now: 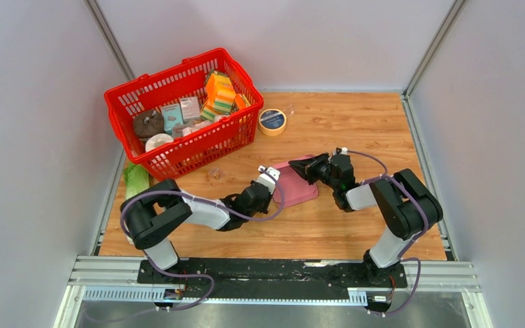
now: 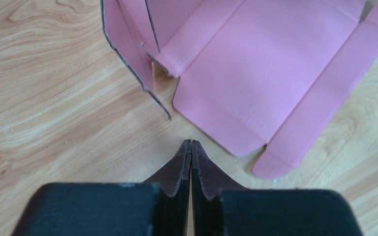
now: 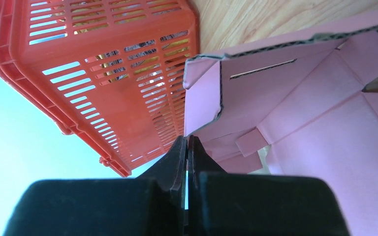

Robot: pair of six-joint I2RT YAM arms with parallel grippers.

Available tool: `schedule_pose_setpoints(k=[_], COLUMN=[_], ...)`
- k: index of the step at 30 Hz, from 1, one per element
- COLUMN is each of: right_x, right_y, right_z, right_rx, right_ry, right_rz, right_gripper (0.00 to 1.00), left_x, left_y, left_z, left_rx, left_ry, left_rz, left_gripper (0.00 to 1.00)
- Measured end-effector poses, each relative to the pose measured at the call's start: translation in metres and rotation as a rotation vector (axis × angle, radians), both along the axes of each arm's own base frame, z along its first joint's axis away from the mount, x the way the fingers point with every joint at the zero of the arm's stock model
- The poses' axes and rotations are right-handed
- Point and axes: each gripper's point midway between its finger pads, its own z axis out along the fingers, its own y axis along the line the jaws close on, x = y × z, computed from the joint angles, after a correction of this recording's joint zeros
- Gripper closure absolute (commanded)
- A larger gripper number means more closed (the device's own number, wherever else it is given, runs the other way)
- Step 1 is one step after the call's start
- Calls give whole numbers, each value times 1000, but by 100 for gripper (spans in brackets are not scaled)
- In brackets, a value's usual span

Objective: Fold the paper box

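Observation:
The pink paper box (image 1: 295,183) lies partly opened out on the wooden table between my two arms. In the left wrist view its flat panels (image 2: 266,73) spread ahead, with one flap (image 2: 125,46) standing up at the far left. My left gripper (image 2: 191,143) is shut and holds nothing, its tips a short way in front of the box's near edge. Over the box's far right edge, my right gripper (image 3: 187,139) is shut. The lower corner of a raised, slotted flap of the paper box (image 3: 202,98) ends right at its tips and looks pinched there.
A red basket (image 1: 178,87) with striped packs and small cartons stands at the back left, close beside the right gripper's view (image 3: 103,64). A tape roll (image 1: 272,121) lies behind the box. A green item (image 1: 135,179) rests by the basket's near left corner.

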Motion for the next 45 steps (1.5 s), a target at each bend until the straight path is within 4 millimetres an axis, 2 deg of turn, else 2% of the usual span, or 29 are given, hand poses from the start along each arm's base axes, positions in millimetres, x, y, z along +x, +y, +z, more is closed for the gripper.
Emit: schedule_pose_setpoints(k=[4, 6, 12, 15, 17, 20, 24, 27, 30, 37, 45], right_x=[0, -1, -2, -2, -2, -2, -2, -2, -2, -1, 0], right_y=[-1, -2, -3, -3, -3, -3, -3, -2, -2, -2, -1], right_z=[2, 3, 2, 2, 2, 2, 2, 3, 2, 1, 2], right_rx=[-17, -30, -51, -53, -54, -53, -52, -49, -47, -37, -21], right_ry=[-16, -22, -28, -30, -31, -32, -33, -33, -31, -25, -19], right_rz=[-1, 1, 8, 9, 9, 9, 9, 8, 7, 3, -2], right_gripper=[100, 100, 100, 100, 100, 100, 100, 100, 100, 100, 100], left_x=[-8, -11, -14, -17, -14, -4, 10, 14, 18, 30, 40], left_y=[9, 14, 25, 38, 47, 60, 70, 57, 39, 4, -12], left_z=[7, 19, 88, 112, 121, 114, 81, 60, 50, 58, 65], left_rx=[21, 13, -111, -158, -170, -148, -50, 14, 24, -18, -25], left_ry=[11, -4, -117, -162, -174, -161, -92, -37, -4, 6, -10], left_rz=[-16, -24, -23, -2, 20, 64, 99, 62, 15, -62, -85], left_gripper=[77, 70, 61, 60, 57, 54, 52, 52, 52, 52, 54])
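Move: The left hand is shut and low beside the near-left part of the box. The upright tab at the left end of the far wall is about 6 cm ahead, 1 cm to its right and 4 cm higher. The box floor's middle lies roughly 4 cm ahead, 7 cm right and 1 cm lower; the tape roll is some 23 cm straight ahead. From the right hand, at the far wall's top edge, the tab is about 4 cm left, 1 cm back and 3 cm lower. The left hand lifts clear of the table by about 12 cm, swinging left and a little back while its fingers open to roughly half, then arcs forward and down, and sweeps back right some 8 cm with the last bit of forward travel, bringing the parted fingertips to either side of the tab at the far wall's left end without closing. Meanwhile the right hand stays put with its shut fingers still pinching the far wall's upper edge, holding it upright. ##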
